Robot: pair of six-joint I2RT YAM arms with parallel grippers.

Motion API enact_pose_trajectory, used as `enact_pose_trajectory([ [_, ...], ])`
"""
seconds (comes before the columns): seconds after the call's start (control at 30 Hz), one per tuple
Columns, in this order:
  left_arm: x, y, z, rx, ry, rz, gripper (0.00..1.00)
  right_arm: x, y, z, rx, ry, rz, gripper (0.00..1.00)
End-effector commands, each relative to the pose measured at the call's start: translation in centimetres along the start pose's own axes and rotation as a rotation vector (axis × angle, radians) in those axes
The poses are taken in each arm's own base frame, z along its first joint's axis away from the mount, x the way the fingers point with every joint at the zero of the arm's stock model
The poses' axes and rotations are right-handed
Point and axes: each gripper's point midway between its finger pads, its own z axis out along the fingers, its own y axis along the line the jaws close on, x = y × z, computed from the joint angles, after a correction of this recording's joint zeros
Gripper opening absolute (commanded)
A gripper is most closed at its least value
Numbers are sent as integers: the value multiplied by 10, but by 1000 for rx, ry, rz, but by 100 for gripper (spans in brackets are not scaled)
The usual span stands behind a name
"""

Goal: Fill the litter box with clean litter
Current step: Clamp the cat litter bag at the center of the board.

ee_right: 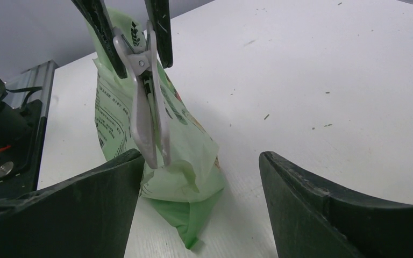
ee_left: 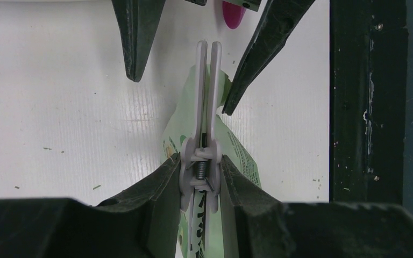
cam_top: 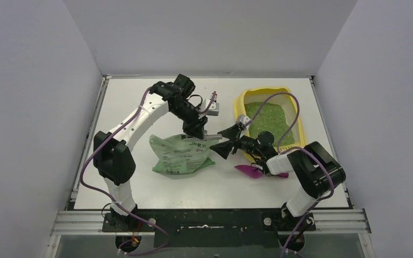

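The yellow litter box (cam_top: 246,98) stands at the back right, with green clean litter (cam_top: 269,119) inside it. A light-green printed bag (cam_top: 180,156) lies mid-table, its top pulled up. My left gripper (cam_top: 198,131) (ee_left: 201,166) is shut on a white spring clip (ee_left: 205,97) (ee_right: 142,118) that pinches the bag's top. My right gripper (cam_top: 219,146) (ee_right: 200,158) is open. Its fingers stand on either side of the clip's free end and the bag (ee_right: 188,177), and touch neither.
A magenta scoop (cam_top: 250,172) lies on the table under the right arm, in front of the litter box. Grey walls close in the table on three sides. A black rail (ee_left: 365,107) runs along the near edge.
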Motion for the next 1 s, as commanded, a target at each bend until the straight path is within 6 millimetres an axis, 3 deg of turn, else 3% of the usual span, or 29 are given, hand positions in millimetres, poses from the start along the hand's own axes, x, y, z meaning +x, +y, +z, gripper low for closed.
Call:
enact_pose_trajectory([
  [0.0,-23,-19,-22,12,-93,58,9,-38,0,11,-37,-116,-85,76],
  [0.43,-23,-18,-24,9,-106,55,8,-34,-1,8,-25,-78,-95,36],
  [0.73,-18,-16,-23,5,-83,43,8,-45,5,7,-41,-86,-126,0],
  [0.97,-8,-11,-20,-9,-35,-9,0,-55,12,4,-41,-111,-161,0],
])
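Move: The litter bag's right top corner lies right between the right hand's open fingers, within about 1 cm to its left and level in height. The clamp that the left hand holds is centred some 6 cm left of the right hand, 2 cm farther out and 3 cm higher; the pink scoop lies roughly 16 cm right, 9 cm back and 12 cm down on the table. From the left hand that corner is about 7 cm right, 2 cm back and 5 cm below. The right hand stays where it is, reaching level to the left just off the clamp's right end, and steadily shuts its nearly wide-open fingers from the front and back sides until they pinch the litter bag's right top corner, drifting only about half a centimetre back towards the base. The left hand keeps its hold on the clamp over the bag's mouth, easing barely 0.5 cm to the left without noticeably turning. ##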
